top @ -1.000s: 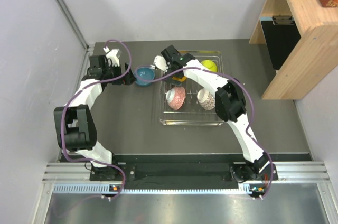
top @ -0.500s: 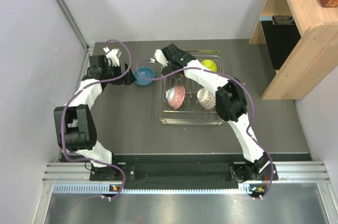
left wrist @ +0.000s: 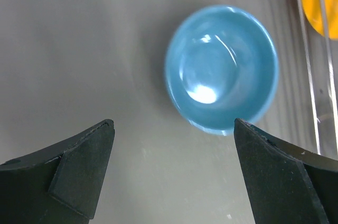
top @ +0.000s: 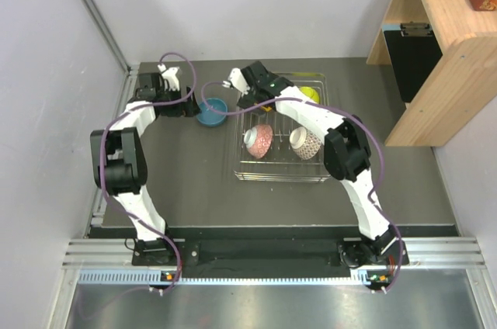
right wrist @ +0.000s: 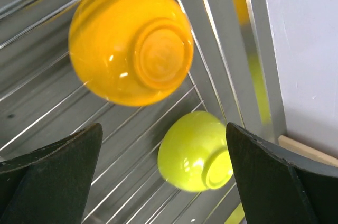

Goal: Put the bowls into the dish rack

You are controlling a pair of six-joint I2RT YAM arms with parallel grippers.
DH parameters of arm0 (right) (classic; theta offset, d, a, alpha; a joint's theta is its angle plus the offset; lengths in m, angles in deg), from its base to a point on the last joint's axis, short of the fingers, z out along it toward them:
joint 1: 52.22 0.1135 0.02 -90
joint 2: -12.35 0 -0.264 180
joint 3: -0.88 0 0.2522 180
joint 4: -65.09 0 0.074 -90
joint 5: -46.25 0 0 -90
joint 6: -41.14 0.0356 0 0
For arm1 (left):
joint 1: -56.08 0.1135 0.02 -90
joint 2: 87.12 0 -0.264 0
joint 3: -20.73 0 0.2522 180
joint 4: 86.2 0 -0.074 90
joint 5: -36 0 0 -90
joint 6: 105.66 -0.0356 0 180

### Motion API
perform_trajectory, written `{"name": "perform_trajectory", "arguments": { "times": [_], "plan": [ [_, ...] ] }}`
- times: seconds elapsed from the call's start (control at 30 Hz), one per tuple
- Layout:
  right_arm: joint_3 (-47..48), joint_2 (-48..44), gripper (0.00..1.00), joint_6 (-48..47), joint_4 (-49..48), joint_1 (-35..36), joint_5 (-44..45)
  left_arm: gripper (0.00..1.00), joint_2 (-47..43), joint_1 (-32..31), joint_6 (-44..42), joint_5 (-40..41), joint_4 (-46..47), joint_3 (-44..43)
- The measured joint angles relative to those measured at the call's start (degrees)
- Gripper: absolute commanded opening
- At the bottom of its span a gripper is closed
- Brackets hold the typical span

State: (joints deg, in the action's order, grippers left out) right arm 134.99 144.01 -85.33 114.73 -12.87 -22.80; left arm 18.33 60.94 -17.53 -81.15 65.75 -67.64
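The blue bowl [top: 212, 110] [left wrist: 222, 68] sits upright on the table just left of the dish rack [top: 281, 180]. My left gripper [top: 186, 104] [left wrist: 174, 122] is open, and the bowl lies just ahead of its fingertips, untouched. Inside the rack, a pinkish-red patterned bowl [top: 259, 140] and a brownish-grey patterned one [top: 305, 143] lean on their sides. The lime-yellow bowl [top: 309, 95] [right wrist: 193, 150] lies at the far right. The orange bowl [right wrist: 116, 39] lies tipped over on the wires [right wrist: 63, 113]. My right gripper [top: 247, 96] [right wrist: 162, 126] hangs open above the rack's far left corner, holding nothing.
A wooden shelf [top: 435, 50] with a black panel stands at the right, beyond the table. Walls close in on the left and the back. Purple cables loop over both arms. The orange bowl's edge [left wrist: 322, 2] and a rack wire [left wrist: 317, 92] show at the right of the left wrist view.
My right gripper has drawn back and up from the orange bowl toward the rack's far edge. The left arm's elbow has swung inward and its gripper has edged toward the blue bowl.
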Motion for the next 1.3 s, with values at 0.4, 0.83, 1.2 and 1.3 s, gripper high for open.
{"name": "perform_trajectory", "arguments": {
  "times": [0.4, 0.83, 1.2, 1.3],
  "plan": [
    [-3.0, -20.3, 1.00, 6.2, 2.9, -0.1, -7.1, 0.82, 11.2, -2.4, -1.4, 4.0, -1.2, -9.9],
    [-10.9, -25.2, 1.00, 9.7, 3.7, -0.4, -12.0, 0.00, 14.8, -7.3, -3.2, 6.9, -4.3, -11.6],
    [-12.5, -28.9, 1.00, 23.4, 3.9, -8.9, -30.7, 0.00, 12.5, -7.1, -4.3, 5.4, -7.8, -11.7],
    [-12.2, -30.1, 1.00, 28.7, 2.7, -12.2, -39.6, 0.00, 6.7, -6.4, -4.3, 3.1, -8.2, -9.6]
  ]
}}
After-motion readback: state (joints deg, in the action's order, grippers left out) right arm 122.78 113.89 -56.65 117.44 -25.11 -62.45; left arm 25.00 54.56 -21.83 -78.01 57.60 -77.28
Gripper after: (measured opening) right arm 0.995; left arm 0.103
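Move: The left hand is open, with the blue bowl about 9 cm to its right, 2 cm ahead and 8 cm below. From this hand, the orange bowl in the rack is some 22 cm right and 5 cm ahead; the pink bowl is equally far right but 8 cm back. From the open right hand, the blue bowl is roughly 17 cm left, 1 cm back and 11 cm down; the orange one is 4 cm left, 1 cm ahead. The left fingers close on the blue bowl's left rim and pinch it, after reaching forward about 4 cm, then sinking and sliding right to it; they then lift some 5 cm, easing slightly back. Still wide open, the right hand withdraws up and back from the orange bowl, dips about 4 cm, then rises again to some 17 cm above its start, rolling its left side up roughly 50 degrees. ##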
